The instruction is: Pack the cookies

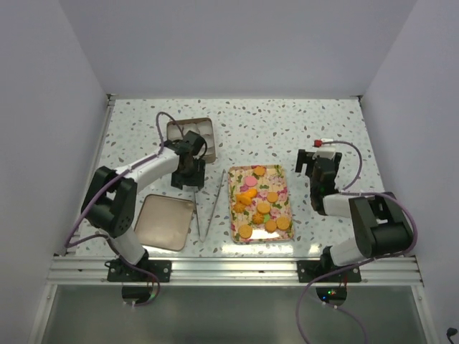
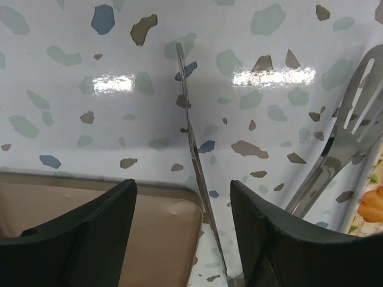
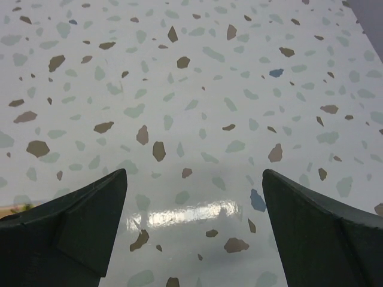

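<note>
Several cookies, mostly orange (image 1: 245,231) with one pink (image 1: 252,179), lie on a flower-patterned tray (image 1: 281,183) in the middle of the table. One orange cookie (image 2: 371,206) shows at the right edge of the left wrist view. My left gripper (image 1: 188,177) hangs low over the upper end of metal tongs (image 1: 208,208). Its jaws (image 2: 183,239) stand apart, with the tongs' thin arm (image 2: 194,149) running between them, close to the right finger (image 2: 281,239). My right gripper (image 1: 315,168) is wide open (image 3: 194,227) over bare table, right of the tray.
A tan tin (image 1: 192,136) with white paper cups stands behind the left gripper. Its tan lid (image 1: 163,222) lies flat at the front left, its corner under my left finger (image 2: 90,233). The tongs' slotted arm (image 2: 347,131) lies to the right. White walls enclose the table.
</note>
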Tool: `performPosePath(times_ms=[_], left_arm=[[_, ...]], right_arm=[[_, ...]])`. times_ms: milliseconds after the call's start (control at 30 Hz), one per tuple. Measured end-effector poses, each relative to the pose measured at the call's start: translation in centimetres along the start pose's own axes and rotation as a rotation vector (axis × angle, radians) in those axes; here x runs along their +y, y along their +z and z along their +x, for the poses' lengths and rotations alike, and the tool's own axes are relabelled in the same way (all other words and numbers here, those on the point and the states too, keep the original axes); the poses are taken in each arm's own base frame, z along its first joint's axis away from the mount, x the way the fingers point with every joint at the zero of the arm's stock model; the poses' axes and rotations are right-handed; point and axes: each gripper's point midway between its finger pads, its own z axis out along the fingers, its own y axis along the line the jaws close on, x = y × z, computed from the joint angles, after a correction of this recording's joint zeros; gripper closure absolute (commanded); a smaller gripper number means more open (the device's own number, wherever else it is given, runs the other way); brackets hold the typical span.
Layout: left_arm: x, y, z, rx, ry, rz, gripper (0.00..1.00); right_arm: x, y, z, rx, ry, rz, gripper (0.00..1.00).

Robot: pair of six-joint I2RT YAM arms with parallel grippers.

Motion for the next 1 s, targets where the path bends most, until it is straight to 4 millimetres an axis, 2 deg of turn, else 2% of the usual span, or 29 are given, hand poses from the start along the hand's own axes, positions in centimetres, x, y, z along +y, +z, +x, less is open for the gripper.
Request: performPosePath(times_ms=[100,267,333,367,400,467,500,533,600,767,900,1000], left_arm=[[-0.1,0.8,0.1,0.015,0.012,0.0,0.34],[-0.3,1.9,0.5,0.027,0.018,0.004,0.28],[-0.2,2.3,0.9,0.033,0.017,0.009,0.33],[-0.2,2.5,1.1,0.036,0.018,0.012,0.36],[-0.2,2.7,1.4,0.041,0.018,0.014,0.49],[-0.3,3.0,1.6,0.048,0.014,0.02,0.61],[-0.5,3.3,1.5,0.05,0.014,0.026,0.72],[-0.5,3.4,1.5,0.052,0.012,0.025,0.77],[-0.7,3.4,1.4,0.049,0.014,0.033,0.9],[-1.2,3.2,1.0,0.045,0.005,0.05,1.0],[-2.0,1.9,-0.3,0.026,-0.014,0.072,1.0],[-3.2,-0.5,-2.3,-0.03,-0.044,0.128,1.0]], right_arm=[[0.1,0.1,-3.0,-0.034,0.01,-0.001,0.01],[-0.1,-1.8,-8.5,-0.106,0.03,-0.01,0.01],[-0.1,-2.5,-10.6,-0.107,0.038,-0.015,0.01],[-0.1,-2.8,-11.8,-0.102,0.048,-0.022,0.01],[0.2,-3.3,-13.1,-0.09,0.059,-0.039,0.01],[0.6,-4.2,-15.5,-0.077,0.106,-0.069,0.01],[0.9,-4.8,-16.5,-0.068,0.132,-0.087,0.01],[1.1,-5.2,-17.0,-0.058,0.155,-0.1,0.01],[1.7,-6.4,-17.5,-0.023,0.23,-0.131,0.01],[4.0,-8.7,-15.2,0.162,0.362,-0.231,0.01],[7.7,-10.6,-14.3,0.28,0.441,-0.425,0.01],[10.3,-12.0,-14.7,0.351,0.506,-0.564,0.01]])
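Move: The tongs lie just beneath the left gripper: their left arm passes between its open fingers, while their middle is about 6 cm back, 5 cm right and 4 cm below. From that gripper, the empty brown tray is centred 11 cm back and 9 cm left, the compartment box 15 cm ahead, neither left nor right, and the cookie tray 5 cm back and 25 cm right. From the right gripper, the cookie tray is some 13 cm back and 21 cm left, the tongs 15 cm back and 40 cm left, both 7 cm below. Lower the left gripper about 4 cm over the tongs' left arm, shut the fingers to pinch it, then raise it with a drift right and forward. Meanwhile lift the empty, open right gripper steeply some 18 cm, then swing it left and slightly back towards the cookie tray's side, rolling its left side up and turning counter-clockwise as the fingers tip down. ##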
